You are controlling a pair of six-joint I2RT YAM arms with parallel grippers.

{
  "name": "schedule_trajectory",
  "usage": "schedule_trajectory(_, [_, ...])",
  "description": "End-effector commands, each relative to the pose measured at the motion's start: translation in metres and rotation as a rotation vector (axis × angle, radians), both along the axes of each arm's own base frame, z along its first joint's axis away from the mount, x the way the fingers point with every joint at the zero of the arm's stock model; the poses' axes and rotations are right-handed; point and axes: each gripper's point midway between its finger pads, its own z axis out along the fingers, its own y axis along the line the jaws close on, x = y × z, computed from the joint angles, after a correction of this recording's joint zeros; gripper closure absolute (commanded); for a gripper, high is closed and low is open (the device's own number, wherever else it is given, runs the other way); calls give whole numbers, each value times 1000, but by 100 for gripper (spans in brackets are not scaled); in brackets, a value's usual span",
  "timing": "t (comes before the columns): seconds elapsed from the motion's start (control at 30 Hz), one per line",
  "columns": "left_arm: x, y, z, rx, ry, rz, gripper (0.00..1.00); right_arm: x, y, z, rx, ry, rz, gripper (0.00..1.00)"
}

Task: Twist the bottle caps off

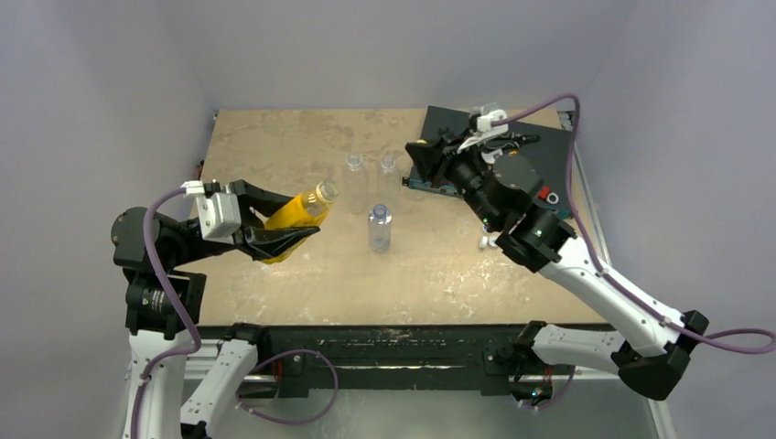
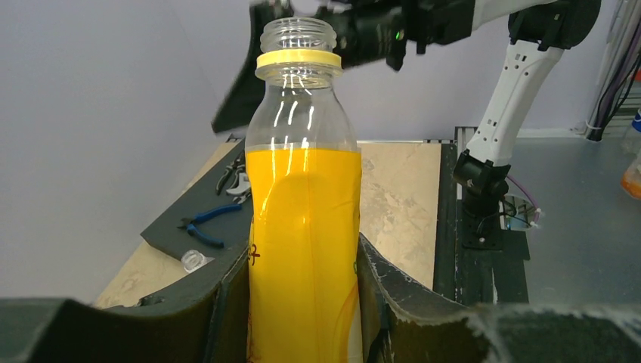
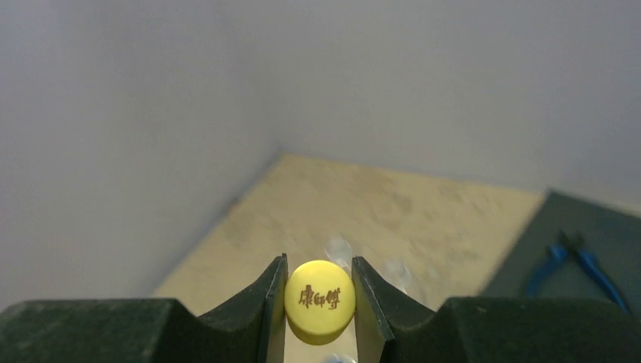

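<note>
My left gripper [image 1: 307, 218] is shut on the orange-yellow bottle [image 1: 295, 219] and holds it tilted above the table's left side. In the left wrist view the bottle [image 2: 302, 219] stands between my fingers [image 2: 225, 310], with a bare open neck [image 2: 297, 32] and a yellow ring below it. My right gripper [image 1: 418, 160] is raised at the back right. In the right wrist view it [image 3: 320, 302] is shut on the yellow cap [image 3: 320, 296]. Three clear bottles stand mid-table: two at the back [image 1: 354, 179] [image 1: 388, 174] and one with a blue top [image 1: 380, 227].
A dark mat [image 1: 554, 155] with blue pliers [image 2: 202, 224] lies at the back right. A small pale cap [image 2: 193, 259] lies on the table beside the mat. Grey walls enclose the table on three sides.
</note>
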Motion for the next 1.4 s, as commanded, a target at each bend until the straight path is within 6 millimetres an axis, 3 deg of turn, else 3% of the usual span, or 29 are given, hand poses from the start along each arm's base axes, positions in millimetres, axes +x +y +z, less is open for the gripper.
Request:
schedule_trajectory(0.0, [2, 1, -7, 13, -30, 10, 100, 43, -40, -129, -105, 313, -265, 84])
schedule_trajectory(0.17, [0, 1, -6, 19, -32, 4, 100, 62, -74, -256, -202, 549, -448, 83])
schedule_trajectory(0.27, [-1, 2, -7, 27, -37, 4, 100, 64, -91, -314, -220, 664, -511, 83])
schedule_trajectory(0.37, [-3, 1, -7, 28, -36, 0, 100, 64, -105, -354, -232, 748, -567, 83])
schedule_trajectory(0.5, [-4, 1, -7, 29, -38, -2, 100, 62, -115, -384, -255, 815, -616, 78])
schedule_trajectory(0.6, [-4, 1, -7, 29, -36, -4, 100, 59, -117, -398, -270, 853, -632, 63])
schedule_trajectory(0.73, [-5, 1, -9, 32, -33, -8, 100, 57, -115, -408, -271, 878, -622, 47])
schedule_trajectory(0.83, [-5, 1, -11, 36, -29, -12, 100, 56, -111, -409, -261, 878, -594, 44])
schedule_trajectory(0.93, [-6, 1, -13, 42, -29, -12, 100, 55, -112, -398, -252, 864, -590, 44])
schedule_trajectory(1.0, [-6, 1, -14, 42, -26, -12, 100, 56, -114, -376, -229, 824, -588, 44])
schedule_trajectory(1.07, [-5, 1, -15, 43, -27, -11, 100, 59, -115, -342, -201, 755, -584, 43])
schedule_trajectory(1.17, [-1, 1, -15, 38, -19, -5, 100, 58, -107, -272, -127, 632, -509, 43])
schedule_trajectory(1.23, [2, 1, -14, 28, -14, 3, 100, 48, -86, -212, -67, 498, -379, 38])
schedule_trajectory(1.3, [5, 1, -15, 15, 1, 5, 100, 26, -55, -147, -19, 344, -198, 27])
schedule_trajectory(1.37, [8, 0, -14, -2, 17, 6, 100, -13, -19, -87, 17, 201, 28, 18])
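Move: The right hand holds the yellow cap; its bare table spot lies about 5 cm ahead, 11 cm to the right and 42 cm below. Around that spot, the white caps lie some 11 cm farther right and 2 cm nearer the base; the short clear bottle stands some 18 cm to its left, 3 cm nearer the base. From the left hand, still gripping the orange bottle, the spot is roughly 20 cm ahead, 30 cm right and 41 cm down. The right hand plunges 42 cm, tipping downward, opens to release the yellow cap, then climbs back some 20 cm. ##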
